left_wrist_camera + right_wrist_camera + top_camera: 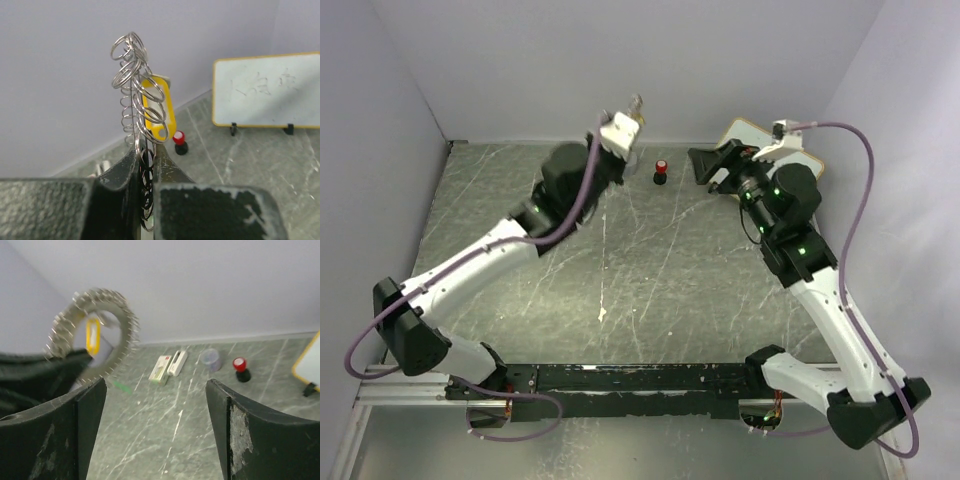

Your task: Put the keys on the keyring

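My left gripper (148, 156) is shut on the keyring (134, 75), a silvery ring fringed with small metal loops, and holds it upright and edge-on above the table's far side (636, 105). The yellow-headed key (160, 107) sits up against the ring; in the right wrist view the yellow key (92, 335) shows through the blurred keyring (75, 315). The green key (121, 386) lies flat on the table below the ring. My right gripper (156, 405) is open with nothing between its fingers, a little to the right of the ring (705, 165).
A red-capped black knob (661, 172) stands between the two grippers. Two small white boxes (167, 367) and a grey cup (210, 359) lie near the back wall. A yellow-framed whiteboard (267, 90) stands at the back right. Walls close three sides.
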Controlling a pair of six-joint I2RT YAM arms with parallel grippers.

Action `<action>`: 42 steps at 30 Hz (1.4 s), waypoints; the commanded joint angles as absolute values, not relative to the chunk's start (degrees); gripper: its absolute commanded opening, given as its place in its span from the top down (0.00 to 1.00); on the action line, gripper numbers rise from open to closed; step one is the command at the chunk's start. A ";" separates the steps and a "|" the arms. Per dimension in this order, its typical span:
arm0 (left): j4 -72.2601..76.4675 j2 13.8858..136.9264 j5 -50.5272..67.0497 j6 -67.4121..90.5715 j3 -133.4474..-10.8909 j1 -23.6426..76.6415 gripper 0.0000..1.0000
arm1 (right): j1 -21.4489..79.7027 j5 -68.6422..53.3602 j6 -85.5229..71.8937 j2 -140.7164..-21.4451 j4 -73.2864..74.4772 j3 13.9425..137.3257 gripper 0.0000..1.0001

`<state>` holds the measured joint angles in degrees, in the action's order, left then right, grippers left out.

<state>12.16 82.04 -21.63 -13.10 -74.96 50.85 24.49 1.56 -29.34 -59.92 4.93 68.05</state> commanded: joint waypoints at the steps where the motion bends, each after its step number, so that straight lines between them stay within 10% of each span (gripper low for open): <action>1: -12.99 85.38 -7.64 -11.77 -93.63 45.03 0.93 | 24.44 11.45 -25.59 -55.94 8.52 68.27 0.19; 14: -43.01 100.62 11.77 -12.69 -125.04 38.95 0.93 | 24.43 15.29 -22.07 -52.69 11.74 66.86 0.18; 42: -27.04 93.81 43.73 -3.52 -87.10 37.42 0.93 | 24.34 13.01 -21.31 -57.65 11.43 64.34 0.17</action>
<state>-34.76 96.77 33.56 -6.74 -90.56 37.69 24.45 13.06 -21.63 -57.60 13.21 64.93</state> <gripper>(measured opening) 0.143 0.825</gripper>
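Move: The left hand already grips the keyring, yellow key on it; the clear mid-table spot it goes to lies about 3 cm back, 3 cm right and 36 cm below. From this hand the red-topped stamp is some 18 cm ahead, 8 cm right, and the clear cup 22 cm ahead, 1 cm left, both about 35 cm down. From the empty right hand, the keyring sits roughly 6 cm ahead and 11 cm left, about level. Left hand keeps the keyring, bobs up, sinks some 23 cm and back, tipping down; right shifts right, then down. ##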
